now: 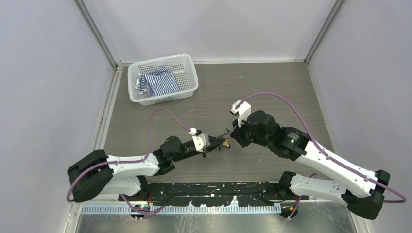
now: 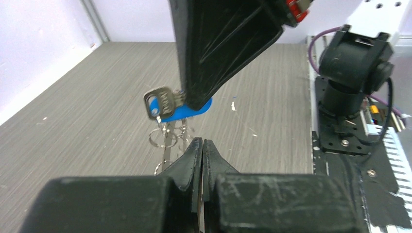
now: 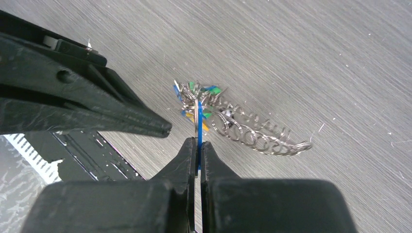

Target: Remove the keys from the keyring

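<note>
My right gripper (image 3: 198, 143) is shut on a flat blue tag (image 2: 187, 111) and the silvery key (image 2: 162, 101) beside it, holding them above the table. Below them hangs the rest of the bunch: keys (image 3: 198, 99) with blue, green and yellow tags, and the keyring (image 3: 272, 143), seen edge-on with small rings strung along it. My left gripper (image 2: 202, 143) is shut just beside the bunch with nothing visible between its jaws; its fingers (image 3: 97, 107) reach in from the left in the right wrist view. Seen from above, both grippers (image 1: 222, 141) (image 1: 228, 134) meet at the table's middle.
A white mesh basket (image 1: 187, 60) with a blue striped cloth (image 1: 158, 82) stands at the back left. The black base rail (image 1: 214, 189) runs along the near edge, and grey walls close in both sides.
</note>
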`<state>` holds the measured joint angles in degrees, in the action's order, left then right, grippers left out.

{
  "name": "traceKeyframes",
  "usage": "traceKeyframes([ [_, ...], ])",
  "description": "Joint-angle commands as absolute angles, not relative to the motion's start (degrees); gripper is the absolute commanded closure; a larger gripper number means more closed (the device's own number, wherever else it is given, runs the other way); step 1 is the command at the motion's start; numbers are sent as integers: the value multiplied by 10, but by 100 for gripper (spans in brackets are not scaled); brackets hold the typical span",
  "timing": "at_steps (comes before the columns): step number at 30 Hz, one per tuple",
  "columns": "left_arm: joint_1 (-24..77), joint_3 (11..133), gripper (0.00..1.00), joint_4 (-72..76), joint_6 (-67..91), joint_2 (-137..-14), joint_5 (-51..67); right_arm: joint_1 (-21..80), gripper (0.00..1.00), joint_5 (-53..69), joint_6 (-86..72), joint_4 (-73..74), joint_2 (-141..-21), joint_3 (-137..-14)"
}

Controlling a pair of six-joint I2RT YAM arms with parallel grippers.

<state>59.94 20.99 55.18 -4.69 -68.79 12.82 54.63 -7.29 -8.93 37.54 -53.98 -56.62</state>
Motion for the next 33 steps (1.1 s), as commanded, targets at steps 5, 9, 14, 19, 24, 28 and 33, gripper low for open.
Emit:
traceKeyframes([
  [5,600,218,90,596,-24,-697,-32,545,99,-53,-80,305,-492,-574],
  [9,599,225,75,585,-8,-677,-91,545,99,-43,-77,301,-481,-565],
  [14,581,232,68,572,32,-653,-56,544,99,-37,-75,300,-479,-560],
  [19,562,229,70,571,64,-660,35,545,99,-31,-76,298,-479,-563],
  [24,559,234,71,583,73,-687,81,545,99,-24,-76,305,-484,-573],
  [28,553,230,68,618,92,-705,98,545,99,-27,-76,313,-489,-578],
  [33,532,218,59,624,149,-685,91,545,99,-51,-80,321,-498,-582],
])
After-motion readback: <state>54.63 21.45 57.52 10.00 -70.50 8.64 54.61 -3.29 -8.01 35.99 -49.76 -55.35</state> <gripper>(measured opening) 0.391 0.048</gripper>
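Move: The silver key with its blue tag and small ring, pinched in the right hand, sticks out about 1 cm ahead, 1 cm left and 1 cm below the right hand point. From the left hand, whose shut fingers are empty, that key head lies some 3 cm ahead, 2 cm to the right and 2 cm above. The bundle of other keys hangs roughly 8 cm below the left hand and about 1 cm back of it. The silver key and blue tag stay pinched in the right hand, which lifts them about 1.5 cm and eases back 1 cm. The left hand swings forward about 5 cm past the key head, edging left and up, turning nearly 20 degrees counter-clockwise and opening its fingers partway. It then comes back a little, sinking and edging right, so its rear finger ends close beside the key head. ##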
